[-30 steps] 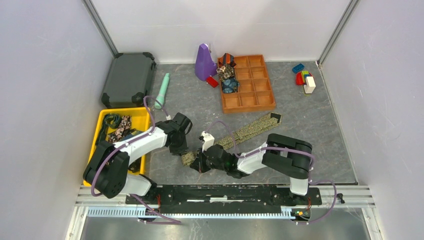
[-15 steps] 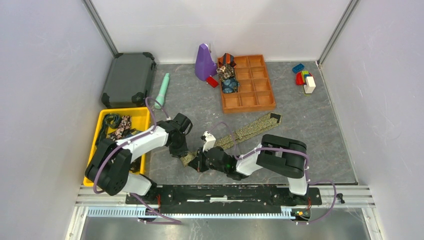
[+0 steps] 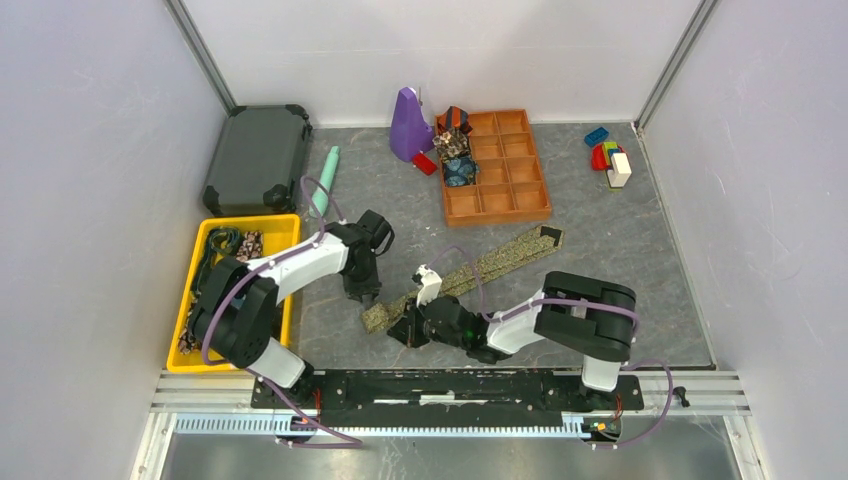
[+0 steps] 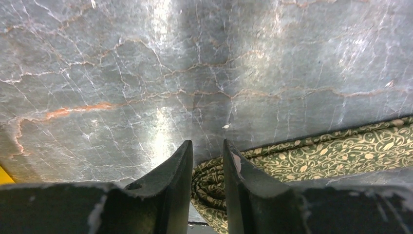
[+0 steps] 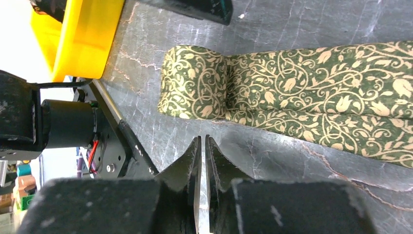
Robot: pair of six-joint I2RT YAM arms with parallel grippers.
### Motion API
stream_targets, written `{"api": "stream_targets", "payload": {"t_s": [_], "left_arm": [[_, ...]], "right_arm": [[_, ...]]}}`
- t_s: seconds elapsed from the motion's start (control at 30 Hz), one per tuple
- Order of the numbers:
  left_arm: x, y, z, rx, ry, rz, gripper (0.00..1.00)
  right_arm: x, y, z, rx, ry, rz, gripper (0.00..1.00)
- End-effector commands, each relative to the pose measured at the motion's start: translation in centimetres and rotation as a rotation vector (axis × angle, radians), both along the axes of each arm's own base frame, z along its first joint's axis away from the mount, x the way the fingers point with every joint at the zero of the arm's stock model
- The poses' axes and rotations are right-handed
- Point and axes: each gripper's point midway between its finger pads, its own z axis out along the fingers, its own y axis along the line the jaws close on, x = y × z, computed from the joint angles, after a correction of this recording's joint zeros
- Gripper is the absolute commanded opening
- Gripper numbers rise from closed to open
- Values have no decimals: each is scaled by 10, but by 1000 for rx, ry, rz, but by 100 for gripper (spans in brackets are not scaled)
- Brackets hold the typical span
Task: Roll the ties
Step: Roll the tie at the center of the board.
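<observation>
An olive-gold patterned tie [image 3: 470,272] lies in a diagonal strip on the grey table. Its near end [image 5: 192,83] is folded into a short loose roll. My left gripper [image 3: 362,292] hovers just beyond that end, open a finger's width and holding nothing. In the left wrist view the roll [image 4: 209,187] shows through the gap of the gripper [image 4: 207,142]. My right gripper [image 3: 402,332] sits on the near side of the tie [image 5: 302,97]. Its jaws [image 5: 202,137] are closed, and they are empty. More ties lie in the yellow bin [image 3: 250,220].
A wooden compartment tray [image 3: 510,205] at the back holds rolled ties [image 3: 453,147]. A purple cone [image 3: 408,125], a teal cylinder [image 3: 325,180] and a dark case [image 3: 258,158] stand at the back left. Toy blocks [image 3: 608,160] are at the back right. The arm rail runs along the near edge.
My left gripper has barely moved. My right gripper has barely moved either, and its jaws are still closed.
</observation>
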Motion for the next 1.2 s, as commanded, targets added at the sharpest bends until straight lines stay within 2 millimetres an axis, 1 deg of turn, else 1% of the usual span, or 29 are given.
{"api": "stream_targets", "payload": {"t_s": [0.0,0.1,0.17,0.2,0.23,0.27,0.37,0.43,0.5,0.57,0.6,0.73,0.87,1.03,1.17], "left_arm": [[18,2,8,44,-34,-13,36],[25,4,14,70,-49,-15,35],[29,9,23,98,-69,-12,35],[31,11,29,103,-86,-8,35],[31,11,33,96,-98,-11,35],[31,10,39,78,-115,-11,35],[25,14,58,46,-172,8,38],[20,18,70,18,-224,27,42],[13,24,79,-6,-273,52,49],[4,27,87,-53,-323,88,62],[1,27,90,-81,-344,108,64],[-13,32,93,-164,-411,185,67],[-25,35,84,-180,-400,200,67],[-31,25,71,-248,-377,207,65],[-34,19,65,-276,-367,201,63]], "right_arm": [[-6,-7,17,-5,-54,48,13],[-10,-19,23,-14,-74,63,14],[-11,-24,34,-17,-102,76,16],[-11,-24,40,-24,-115,89,18],[-13,-24,41,-53,-126,108,20],[-12,-21,47,-75,-139,128,21],[-6,-19,59,-156,-174,148,24],[0,-20,65,-188,-183,137,28],[6,-18,69,-204,-188,142,32],[12,-15,67,-229,-187,160,34],[15,-12,68,-236,-186,166,34],[26,-4,66,-257,-181,193,36],[34,2,64,-280,-178,210,38],[41,7,60,-298,-179,213,38],[40,11,56,-296,-168,241,38]]}}
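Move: The rolled end of the tie lies about 4 cm back and 1 cm right of the left hand, nearly level with its downward fingertips. From the right hand the same roll is roughly 4 cm ahead and 4 cm left, at about its height. The flat length of tie runs forward-right from the roll, its middle some 12 cm ahead and 14 cm right of the right hand. The yellow bin's middle stands about 26 cm left of the left hand, level with it fore and aft. The left hand slides 2 cm farther forward, then lifts nearly 10 cm and swings back and to the left away from the roll, opening wider and tilting its fingertips some 20 degrees forward before it sinks about 3.5 cm again on the roll's left. Meanwhile the right hand draws off to the right a little, rises about 7 cm, then comes back left and forward to hover just above and right of the roll, sinking a little at the end, its fingers parting from nearly shut and tipping more steeply down. ##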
